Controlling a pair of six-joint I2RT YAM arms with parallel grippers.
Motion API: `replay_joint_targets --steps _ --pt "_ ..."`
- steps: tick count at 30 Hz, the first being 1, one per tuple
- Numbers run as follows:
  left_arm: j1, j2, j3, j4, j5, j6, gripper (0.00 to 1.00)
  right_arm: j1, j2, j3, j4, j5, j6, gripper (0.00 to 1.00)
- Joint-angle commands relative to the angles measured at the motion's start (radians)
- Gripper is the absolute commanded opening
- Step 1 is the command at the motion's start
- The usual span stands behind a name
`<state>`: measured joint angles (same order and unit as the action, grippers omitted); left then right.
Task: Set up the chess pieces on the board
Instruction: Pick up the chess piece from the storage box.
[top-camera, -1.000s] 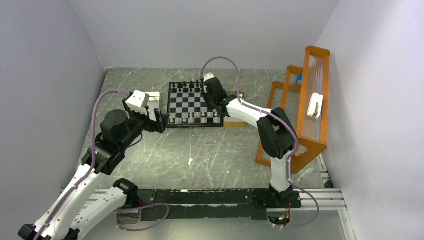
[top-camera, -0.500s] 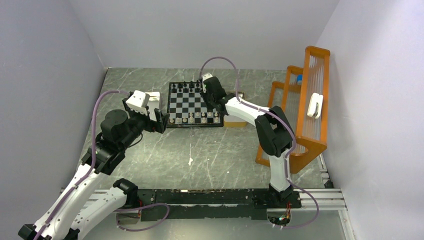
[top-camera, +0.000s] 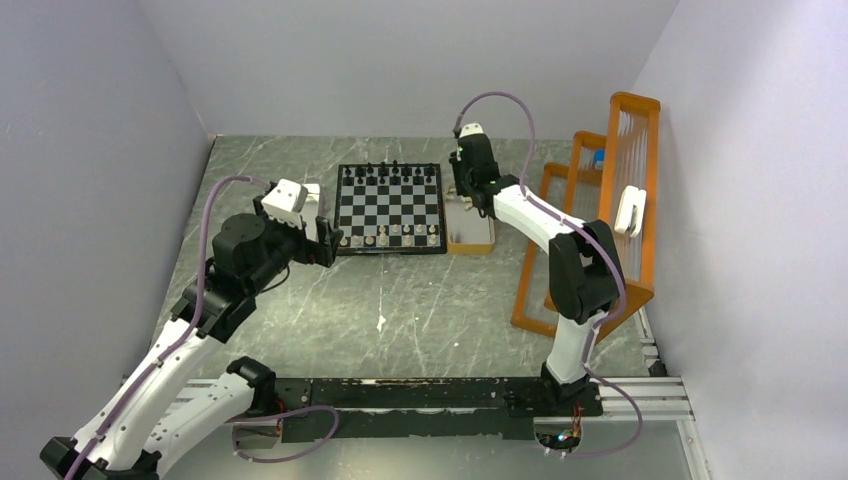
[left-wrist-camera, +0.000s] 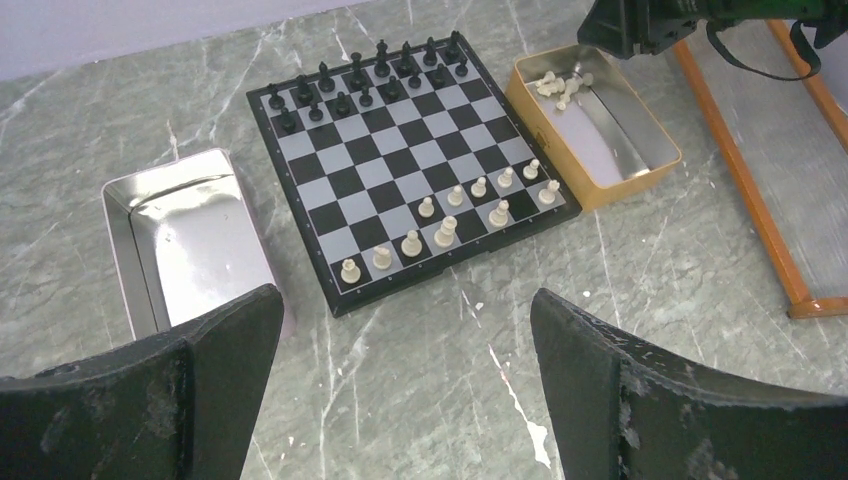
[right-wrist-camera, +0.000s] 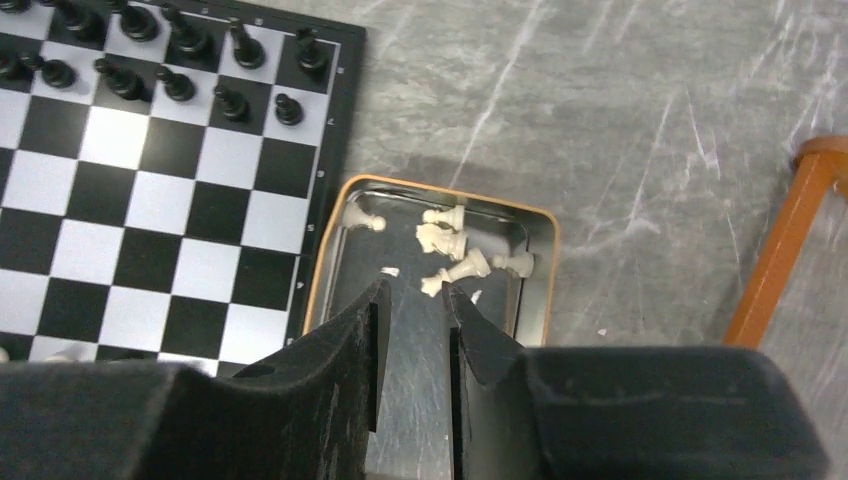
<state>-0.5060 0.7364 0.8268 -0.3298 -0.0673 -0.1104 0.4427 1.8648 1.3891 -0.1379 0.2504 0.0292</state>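
Observation:
The board (top-camera: 390, 208) lies at the table's far middle. Black chess pieces (left-wrist-camera: 370, 80) fill its two back rows, and cream chess pieces (left-wrist-camera: 450, 215) stand along the near rows. Several more cream pieces (right-wrist-camera: 455, 245) lie loose at the far end of the tan tray (right-wrist-camera: 440, 185), right of the board (right-wrist-camera: 150, 190). My right gripper (right-wrist-camera: 412, 290) hangs over this tray (top-camera: 470, 232), its jaws a narrow gap apart with nothing between them. My left gripper (left-wrist-camera: 405, 305) is wide open and empty above bare table, just off the board's near left corner.
An empty silvery tray (left-wrist-camera: 150, 185) sits left of the board. An orange rack (top-camera: 610, 230) with a white clip (top-camera: 630, 210) stands along the right wall. Grey walls close in the table on three sides.
My right gripper has swung right, from over the board's right side to above the tan tray. The left arm has shifted slightly toward the board, still wide open.

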Motion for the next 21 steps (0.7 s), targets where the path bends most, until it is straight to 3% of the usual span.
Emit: replay_joint_targets --steps 1,7,12,21 --pt "-0.001 0.005 0.007 -0.011 0.021 0.002 0.98 -0.032 0.021 0.005 -0.006 0.06 0.064 0.29" --pt "-0.002 -0.02 0.002 -0.004 0.006 0.0 0.98 -0.036 0.02 -0.048 0.066 0.117 0.286 0.3" --pt "-0.001 -0.031 0.0 -0.003 0.003 0.002 0.98 -0.036 0.104 0.015 -0.015 0.211 0.45 0.3" --pt "0.0 -0.038 0.002 -0.005 0.003 0.003 0.98 -0.034 0.198 0.07 -0.073 0.291 0.582 0.3"
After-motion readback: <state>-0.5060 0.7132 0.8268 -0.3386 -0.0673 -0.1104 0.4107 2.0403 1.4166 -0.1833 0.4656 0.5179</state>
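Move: The long white chess piece in the pile at the storage box's far end lies about 5 cm ahead of the right hand, 3 cm to its right and 12 cm below. The small cluster lies some 2 cm beyond and 1 cm left of it; another white piece sits by the right wall, level with it and 3 cm farther right; a lone piece lies 5 cm left of and 2 cm beyond it. From the left hand it is about 26 cm ahead, 32 cm right and 26 cm below. Bring the right gripper over the storage box towards the long white piece: ease it right, then sink it, faster at the end, about 7.5 cm down and 3.5 cm right in all. Meanwhile turn the wrist clockwise by nearly 30 degrees, bringing the finger gap more into line with the piece, rolling the hand's left side up a little; leave the fingers partly open, touching nothing yet. ##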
